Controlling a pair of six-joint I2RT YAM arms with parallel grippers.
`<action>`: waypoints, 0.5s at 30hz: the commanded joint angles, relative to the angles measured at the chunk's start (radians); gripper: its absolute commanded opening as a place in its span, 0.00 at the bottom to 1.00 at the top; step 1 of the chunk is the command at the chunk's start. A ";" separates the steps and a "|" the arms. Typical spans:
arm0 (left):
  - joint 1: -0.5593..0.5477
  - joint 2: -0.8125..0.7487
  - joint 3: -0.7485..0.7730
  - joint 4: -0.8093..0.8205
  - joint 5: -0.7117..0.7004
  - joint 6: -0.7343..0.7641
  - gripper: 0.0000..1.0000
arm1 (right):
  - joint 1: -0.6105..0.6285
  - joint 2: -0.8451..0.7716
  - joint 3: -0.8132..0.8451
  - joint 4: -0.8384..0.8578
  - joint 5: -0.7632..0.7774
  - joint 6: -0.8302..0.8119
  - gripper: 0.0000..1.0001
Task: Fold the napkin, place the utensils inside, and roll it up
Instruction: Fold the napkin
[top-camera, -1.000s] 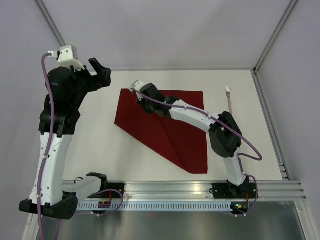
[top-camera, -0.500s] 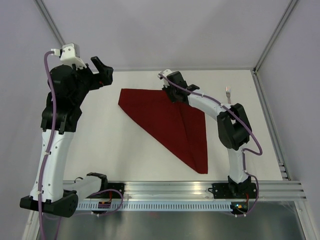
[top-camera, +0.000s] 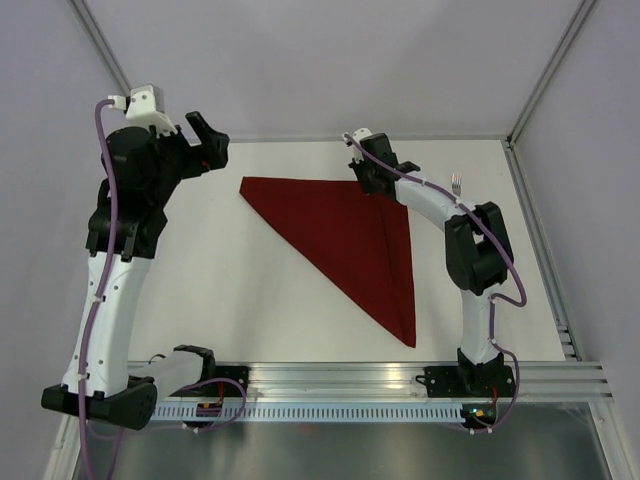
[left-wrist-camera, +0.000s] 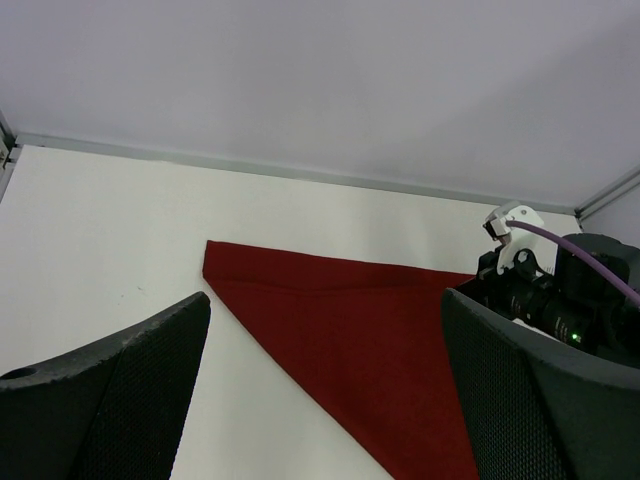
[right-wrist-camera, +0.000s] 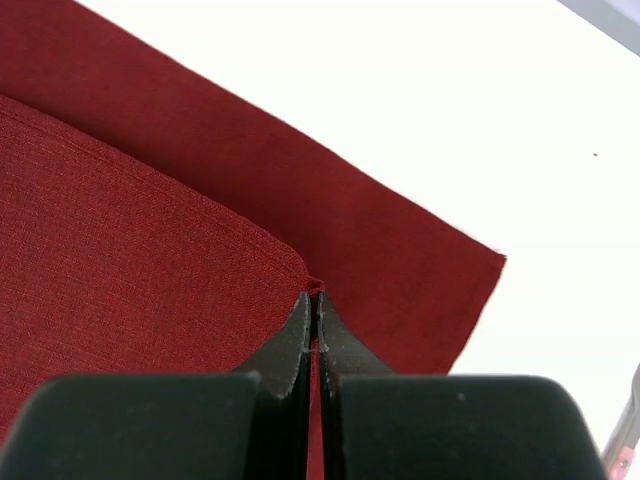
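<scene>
The maroon napkin lies on the white table folded into a triangle, with its long edge running from far left to near right. My right gripper is shut on a napkin corner, held low over the cloth's far right corner. In the right wrist view the closed gripper pinches the upper layer of the napkin just short of the lower layer's corner. My left gripper is open and empty, raised beyond the napkin's far left point. The left wrist view shows the napkin between its fingers. A fork lies at the far right.
The fork's end shows at the lower right edge of the right wrist view. The right arm's wrist shows at the right of the left wrist view. A metal rail runs along the table's near edge, and walls close in the far and right sides.
My right gripper carried the napkin's near left corner across to the far right, laying the cloth over itself into a triangle. The left arm barely moved.
</scene>
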 joint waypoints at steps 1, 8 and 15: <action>0.003 0.007 -0.002 0.042 0.033 -0.004 1.00 | -0.022 -0.025 -0.009 0.022 0.014 0.001 0.01; 0.003 0.021 -0.005 0.049 0.036 -0.008 1.00 | -0.073 -0.023 -0.009 0.031 0.007 0.013 0.00; 0.003 0.030 -0.007 0.055 0.036 -0.011 1.00 | -0.108 -0.017 -0.008 0.039 0.002 0.021 0.00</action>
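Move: The right gripper already holds the napkin's lifted near-left corner. It is being taken to the far-right corner, about 5 cm ahead, 10 cm to the right and 4 cm below. The fork lies around 24 cm to the right of this hand and 3 cm back; the napkin's far-left corner is some 35 cm to its left and 5 cm ahead. From the idle left hand, the far-right corner lies about 22 cm ahead, 36 cm right and 37 cm below. Keep the right gripper shut on the folded-over napkin corner and draw it to the right, about 5 cm, easing some 2 cm forward as you go, towards the napkin's far-right corner. Stay level, low over the cloth, and let the wrist turn roughly 5 degrees clockwise. ##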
